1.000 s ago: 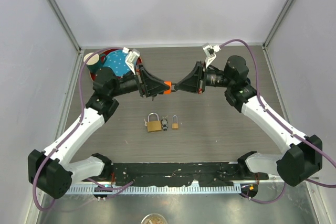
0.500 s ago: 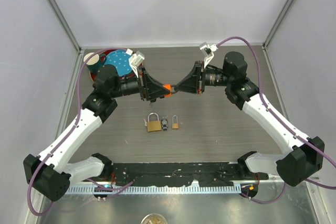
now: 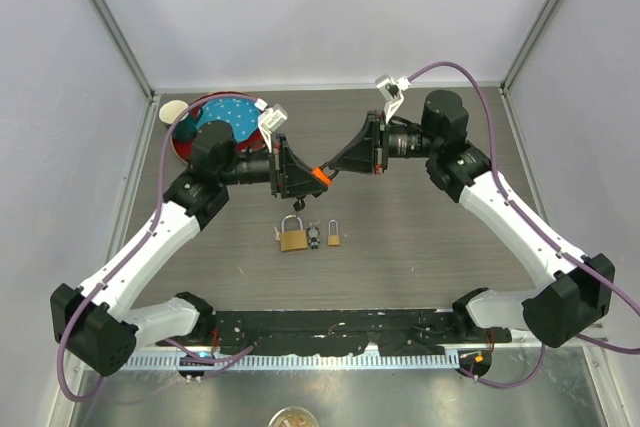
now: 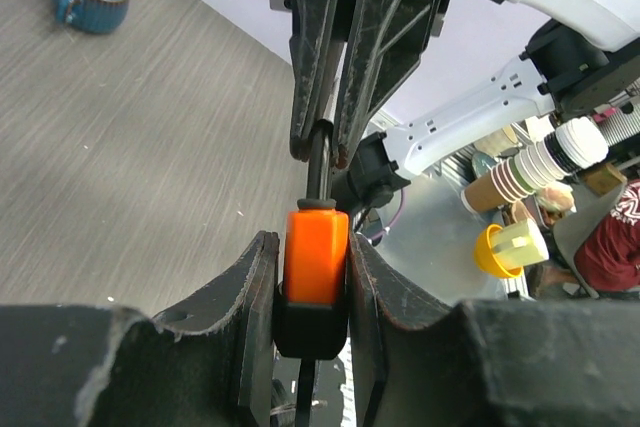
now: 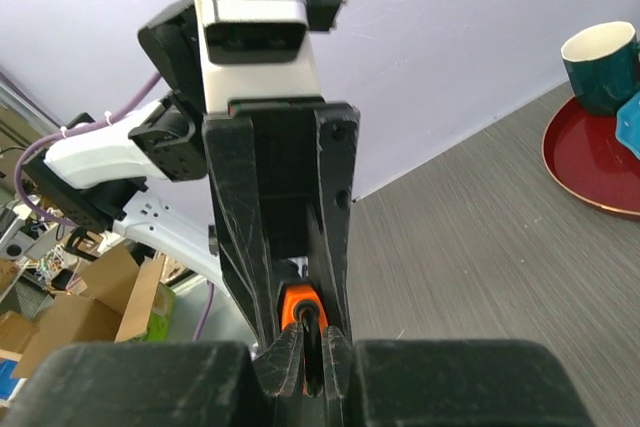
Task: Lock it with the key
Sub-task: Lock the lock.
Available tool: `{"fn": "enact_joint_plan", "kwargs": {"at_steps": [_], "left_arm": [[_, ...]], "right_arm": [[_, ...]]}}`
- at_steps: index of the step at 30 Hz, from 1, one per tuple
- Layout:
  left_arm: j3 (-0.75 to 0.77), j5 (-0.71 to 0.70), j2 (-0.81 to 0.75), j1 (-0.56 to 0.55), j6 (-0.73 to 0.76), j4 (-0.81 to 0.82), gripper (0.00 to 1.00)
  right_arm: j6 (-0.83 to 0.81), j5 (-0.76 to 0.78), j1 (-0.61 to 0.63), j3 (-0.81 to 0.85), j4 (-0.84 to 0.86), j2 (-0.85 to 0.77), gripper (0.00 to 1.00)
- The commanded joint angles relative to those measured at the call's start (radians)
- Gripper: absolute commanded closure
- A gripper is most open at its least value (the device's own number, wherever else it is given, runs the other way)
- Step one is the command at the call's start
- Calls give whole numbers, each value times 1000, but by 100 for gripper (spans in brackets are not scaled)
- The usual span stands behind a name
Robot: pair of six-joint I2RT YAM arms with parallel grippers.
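An orange lock (image 3: 320, 174) with a black base hangs in mid-air above the table's middle, held between both arms. My left gripper (image 4: 313, 247) is shut on its orange body (image 4: 316, 252). My right gripper (image 5: 314, 332) comes from the opposite side and is shut on the thin black loop at the lock's end (image 5: 297, 299). A thin dark piece hangs below the lock (image 3: 299, 204); I cannot tell if it is the key. In the top view the two grippers (image 3: 312, 176) (image 3: 330, 168) meet tip to tip.
On the table below lie a brass padlock (image 3: 292, 238), a dark bunch of keys (image 3: 314, 236) and a small brass padlock (image 3: 334, 238). At the back left stands a red tray (image 3: 188, 143) holding a blue item, with a cup (image 3: 175, 111) beside it.
The left wrist has rolled and shifted slightly toward the front while keeping hold of the orange lock. The lock stays at about the same spot.
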Motion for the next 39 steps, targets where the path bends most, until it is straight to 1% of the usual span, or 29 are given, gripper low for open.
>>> {"fn": "enact_joint_plan", "kwargs": {"at_steps": [1,6,10,12,13,18,19,21,22,24,25,27,28,33,39], "left_arm": [[11,66,20,-39,23,-10,100],[-23,59,26,-37,-36,101,100],[-20,70,46,-39,-42,120,100],[-24,58,42,-37,-36,120,100],[-27,49,38,-37,-25,116,100],[-33,-35,8,-39,10,76,100],[-35,-58,5,-37,12,76,100],[-46,-89,-9,-39,12,82,100],[-50,-106,-12,-37,10,89,100],[-72,-134,-21,-39,-3,122,100],[-79,-153,-29,-37,-11,135,100],[-104,-170,-35,-39,-36,180,100],[-112,-183,-40,-39,-45,198,100],[-171,-213,-52,-39,-111,335,100],[-260,-281,-61,-37,-218,548,100]], "right_arm": [[81,32,23,94,160,22,99],[113,31,32,99,200,38,99],[110,35,35,80,206,35,98],[81,69,33,79,154,24,98],[55,80,32,80,142,16,95],[47,172,0,69,125,-31,83],[46,186,-8,62,123,-39,77],[54,231,-32,56,125,-57,71],[57,244,-40,46,125,-64,61],[64,273,-60,37,126,-77,54],[69,281,-65,25,131,-85,45],[80,285,-78,10,154,-99,38],[84,285,-82,-7,163,-102,31],[127,246,-94,-58,241,-114,23],[199,170,-95,-93,346,-96,21]]}}
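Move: The orange lock's body is between the left fingertips, and the right fingers still pinch its black shackle; from the right hand the orange body lies some 3 cm left, 1 cm back and 1 cm lower. The keys hang about 3 cm left of the left hand, 4 cm back and 3 cm below. Some 32 cm down on the table and roughly level with the left hand, the large brass padlock lies about 6 cm to its left, the small one 3 cm to its right. With the shackle still pinched, the right hand moves about 1 cm left and slightly up while the left hand brings the orange body about 1 cm right, closing the hands on each other by some 2 cm to push shackle and body together. Then the right fingers open wide and let go of the shackle, the hand backing off right and forward some 4 cm each way, rising then sinking a little as it turns nearly 20 degrees clockwise, while the left keeps its grip and carries the lock about 4 cm down and a little forward, turning slightly counter-clockwise. ##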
